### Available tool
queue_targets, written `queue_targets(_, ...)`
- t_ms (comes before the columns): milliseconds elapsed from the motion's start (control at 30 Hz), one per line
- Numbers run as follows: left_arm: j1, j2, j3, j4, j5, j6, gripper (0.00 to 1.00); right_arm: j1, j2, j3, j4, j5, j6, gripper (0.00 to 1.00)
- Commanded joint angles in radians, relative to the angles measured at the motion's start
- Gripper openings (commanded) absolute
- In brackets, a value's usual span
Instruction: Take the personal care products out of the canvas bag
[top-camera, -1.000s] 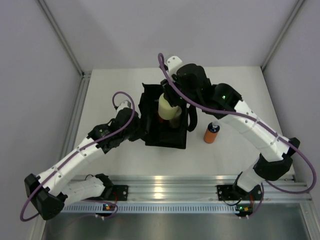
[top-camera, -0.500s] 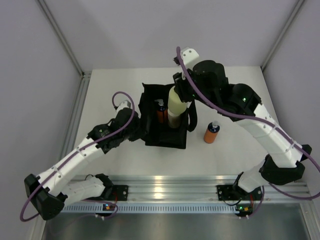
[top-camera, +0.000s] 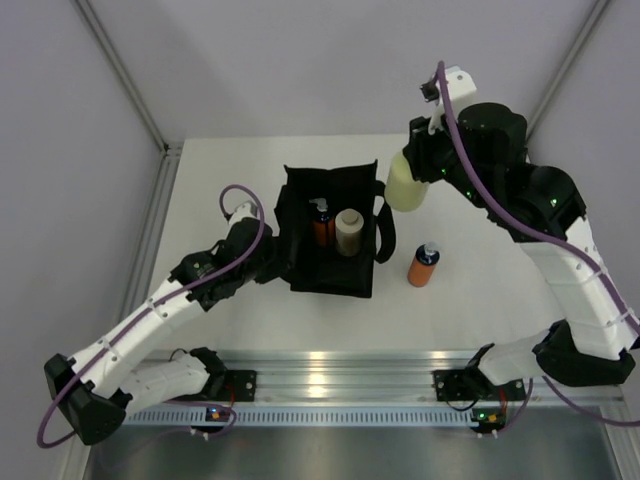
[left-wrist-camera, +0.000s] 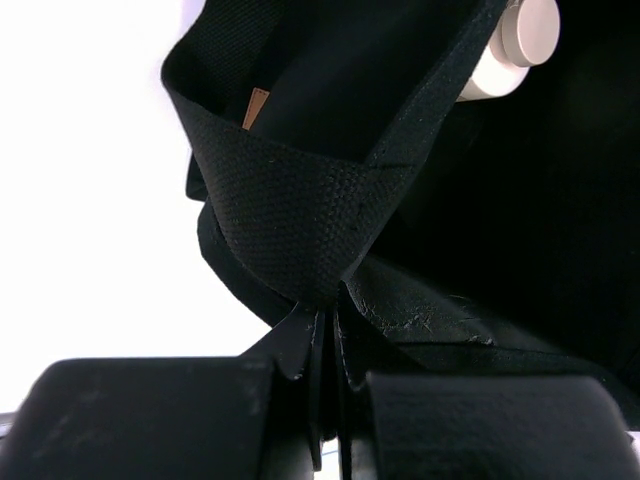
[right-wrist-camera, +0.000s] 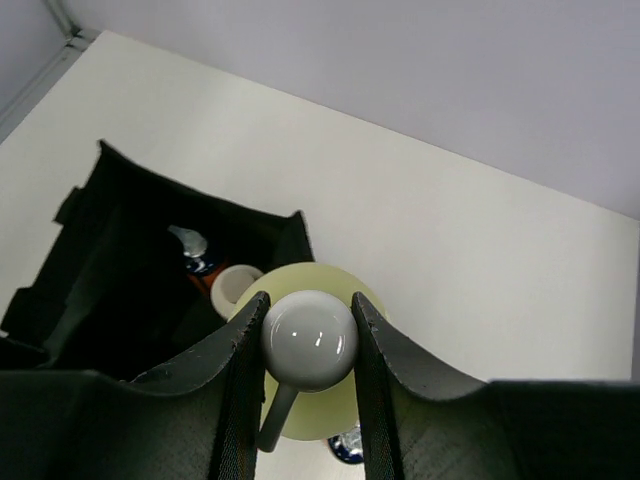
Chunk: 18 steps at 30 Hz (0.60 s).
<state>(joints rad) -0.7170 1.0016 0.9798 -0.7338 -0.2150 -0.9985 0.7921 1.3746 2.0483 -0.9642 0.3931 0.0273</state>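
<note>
The black canvas bag (top-camera: 330, 235) stands open at mid-table. Inside it stand an orange bottle (top-camera: 321, 222) and the beige cylinder (top-camera: 348, 232). A second orange bottle (top-camera: 423, 265) stands on the table right of the bag. My right gripper (top-camera: 418, 160) is shut on the white top (right-wrist-camera: 309, 340) of the yellow-green bottle (top-camera: 405, 185) and holds it in the air, right of the bag. In the right wrist view the bag (right-wrist-camera: 110, 270) lies below left. My left gripper (left-wrist-camera: 328, 325) is shut on the bag's left wall (left-wrist-camera: 300, 230).
The white table (top-camera: 220, 180) is bounded by grey walls at the back and sides. A metal rail (top-camera: 330, 365) with both arm bases runs along the near edge. A bag strap (top-camera: 385, 235) hangs on the bag's right side.
My right gripper has lifted the yellow-green bottle up out of the bag and carried it to the right. The beige cylinder now shows inside the bag. The left arm has stayed put.
</note>
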Motion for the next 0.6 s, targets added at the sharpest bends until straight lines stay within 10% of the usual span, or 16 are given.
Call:
queue_targets(0, -0.001, -0.012, -0.018, -0.006, -0.023, -0.015, 0.0, -0.14, -0.078, 0.006, 0.114, -0.04, -0.007, 0.0)
queue_targets(567, -0.001, -0.046, 0.011, -0.006, -0.038, 0.004, 0.0, -0.652, -0.198, -0.575, 0.53, -0.252, 0.022, 0.0)
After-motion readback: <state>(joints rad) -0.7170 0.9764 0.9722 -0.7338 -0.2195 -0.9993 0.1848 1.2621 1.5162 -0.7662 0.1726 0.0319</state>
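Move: The right hand holds the yellow-green bottle high up, bound for the open table about 18 cm to its right, 7 cm ahead and some 45 cm below. The orange bottle stands some 4 cm ahead and 3 cm right, about 38 cm down; the cream bottle in the bag is roughly 11 cm ahead and 14 cm left. From the left hand, still pinching the bag's left rim, that open table is about 47 cm right and 13 cm ahead. The right hand keeps the yellow-green bottle and swings about 15 cm right, then also down 14 cm, reaching forward. ##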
